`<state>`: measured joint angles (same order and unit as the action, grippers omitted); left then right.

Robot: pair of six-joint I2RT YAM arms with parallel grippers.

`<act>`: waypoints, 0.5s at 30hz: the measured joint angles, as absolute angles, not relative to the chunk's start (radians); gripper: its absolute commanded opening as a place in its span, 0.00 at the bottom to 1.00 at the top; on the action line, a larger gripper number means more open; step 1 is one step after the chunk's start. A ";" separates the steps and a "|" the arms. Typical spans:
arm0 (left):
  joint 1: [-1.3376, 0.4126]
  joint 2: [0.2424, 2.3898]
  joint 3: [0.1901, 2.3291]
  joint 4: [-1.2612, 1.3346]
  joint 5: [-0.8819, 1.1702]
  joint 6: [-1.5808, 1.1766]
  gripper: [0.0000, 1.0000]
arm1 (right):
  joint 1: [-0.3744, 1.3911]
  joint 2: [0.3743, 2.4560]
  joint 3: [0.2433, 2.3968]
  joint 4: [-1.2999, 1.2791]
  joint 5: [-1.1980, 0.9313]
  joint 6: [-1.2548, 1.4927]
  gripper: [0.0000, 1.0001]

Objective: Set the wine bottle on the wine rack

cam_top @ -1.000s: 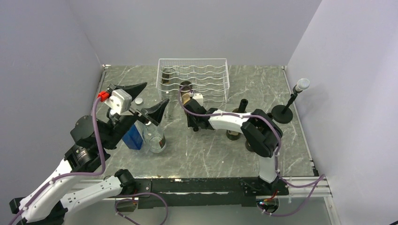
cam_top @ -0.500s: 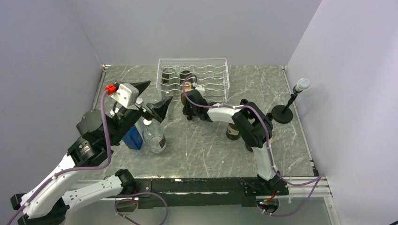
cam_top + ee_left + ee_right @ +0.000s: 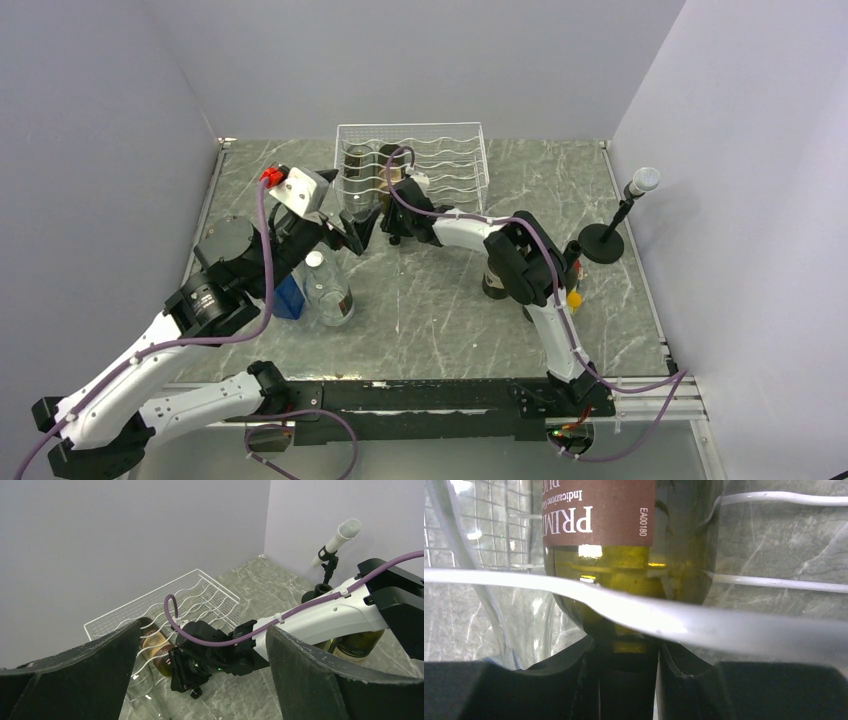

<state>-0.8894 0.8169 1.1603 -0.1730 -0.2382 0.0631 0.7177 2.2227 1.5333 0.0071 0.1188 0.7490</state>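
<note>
The white wire wine rack (image 3: 452,160) stands at the back of the table. A green wine bottle (image 3: 392,166) with a brown label lies in a cradle near its left end, base first. My right gripper (image 3: 398,198) is shut on the bottle's neck at the rack's front. In the right wrist view the bottle (image 3: 624,575) fills the frame above the shut gripper (image 3: 624,655), with a rack wire (image 3: 724,625) crossing in front. My left gripper (image 3: 350,215) hangs open and empty just left of the right wrist. The left wrist view shows the bottle (image 3: 155,647) inside the rack (image 3: 200,592).
A clear glass bottle (image 3: 357,160) lies in the rack's leftmost cradle. A clear bottle with a white cap (image 3: 325,290) and a blue box (image 3: 290,297) stand under the left arm. A dark bottle (image 3: 497,280) stands behind the right arm. A microphone stand (image 3: 602,243) is at the right.
The right gripper has pushed the wine bottle back into the rack. The left arm has swung right and back, toward the rack's front, still open.
</note>
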 measured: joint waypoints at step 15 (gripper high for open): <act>-0.889 0.822 1.168 -0.178 -0.234 0.067 0.99 | 0.702 2.244 1.626 -0.091 0.162 0.774 0.86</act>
<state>-0.8894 0.8219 1.1675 -0.1780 -0.2340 0.0673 0.7025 2.2444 1.6257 -0.0914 0.1623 0.7742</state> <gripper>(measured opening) 0.993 0.826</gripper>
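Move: The right hand still grips the neck of the wine bottle, which already lies in the wine rack with its middle about 9 cm ahead. The rack's middle is some 13 cm ahead and 4 cm right; the clear glass bottle lies 8 cm ahead and 9 cm left. From the idle left hand the wine bottle is roughly 29 cm ahead, 7 cm right and 41 cm below. Right fingers open and let go of the wine bottle's neck, the hand easing about 2 cm forward and up. ##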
